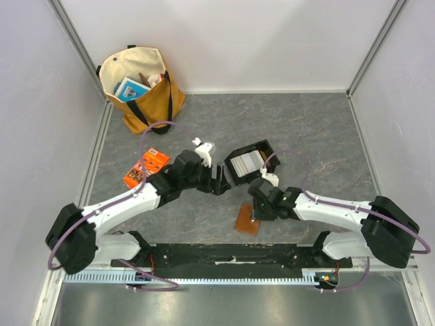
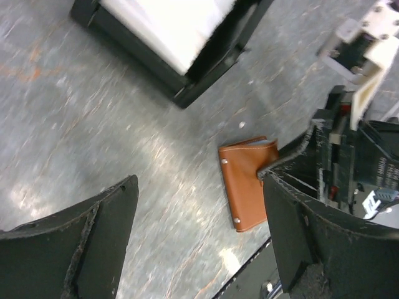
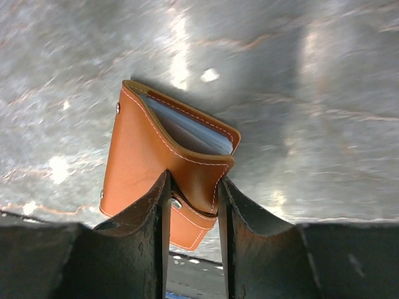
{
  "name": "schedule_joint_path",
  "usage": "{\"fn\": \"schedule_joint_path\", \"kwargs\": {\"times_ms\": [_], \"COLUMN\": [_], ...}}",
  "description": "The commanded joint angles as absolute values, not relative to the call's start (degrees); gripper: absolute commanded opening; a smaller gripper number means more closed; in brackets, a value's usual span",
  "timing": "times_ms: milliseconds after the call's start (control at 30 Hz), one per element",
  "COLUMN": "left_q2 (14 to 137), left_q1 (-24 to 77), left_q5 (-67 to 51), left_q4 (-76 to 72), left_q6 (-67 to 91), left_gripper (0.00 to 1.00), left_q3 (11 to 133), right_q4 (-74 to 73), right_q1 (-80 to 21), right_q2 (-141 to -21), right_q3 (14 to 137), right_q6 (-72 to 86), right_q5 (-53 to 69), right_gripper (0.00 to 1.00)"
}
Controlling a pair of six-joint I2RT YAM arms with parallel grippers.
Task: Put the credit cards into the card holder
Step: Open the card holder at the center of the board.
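The brown card holder lies near the table's front edge, with pale blue credit cards showing in its open pocket. My right gripper is opening at the holder's clasp end, one finger on each side. More credit cards stand as a white stack in the black tray further back. My left gripper hangs wide open over bare table, between the tray and the holder, with nothing between its fingers.
An orange printed packet lies behind the left arm. A tan tote bag with items inside stands in the back left corner. White walls enclose the table on three sides. A black rail runs along the near edge.
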State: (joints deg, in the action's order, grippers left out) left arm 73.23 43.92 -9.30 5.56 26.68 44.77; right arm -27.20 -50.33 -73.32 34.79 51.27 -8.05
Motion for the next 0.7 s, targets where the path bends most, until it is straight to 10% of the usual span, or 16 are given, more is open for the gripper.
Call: {"fn": "schedule_joint_path", "kwargs": {"times_ms": [0, 367, 667], "left_q2": [63.83, 51.43, 46.49], "left_q1": [43.51, 43.51, 43.51], "left_q5": [-3.08, -5.45, -4.3], "left_q4": [8.96, 9.93, 11.51], "left_q6": [31.54, 44.2, 49.65], "left_gripper": [0.88, 0.9, 0.9], "left_q3": [38.16, 22.51, 16.79], "right_q4": [-24.45, -3.42, -8.35], "right_q1": [-57.99, -65.21, -63.64], "right_q2": [-76.8, -92.55, -72.09], "right_q3": [34.18, 41.65, 36.83], "right_q6": [60.89, 70.15, 49.24], "right_q5": [-11.77, -12.04, -19.87], "right_gripper": [0.38, 0.6, 0.76]}}
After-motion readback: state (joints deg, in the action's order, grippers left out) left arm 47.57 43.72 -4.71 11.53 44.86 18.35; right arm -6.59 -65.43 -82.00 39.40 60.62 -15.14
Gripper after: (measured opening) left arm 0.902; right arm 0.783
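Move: The card holder is already pinched at its right edge by the right fingers, its middle about 3 cm to their left and level fore and aft. The bare spot for it on the board lies roughly 17 cm left, straight across. From the left hand, the card holder is some 9 cm back, 10 cm right and 13 cm below; the black tray stands about 22 cm farther out than the holder and 2 cm right of it. The orange packet is about 11 cm ahead of the left hand and 31 cm left. The right hand carries the card holder about 14 cm left along the board towards the front-centre, rolling its left side up some 15 degrees, then opens its fingers wide, lets go of the edge and draws off up and a little back to the right. Meanwhile the left hand, fingers still wide open, comes back, left and down about 8 cm each way to just left of and above the holder, tipping more steeply down and turning counter-clockwise. ##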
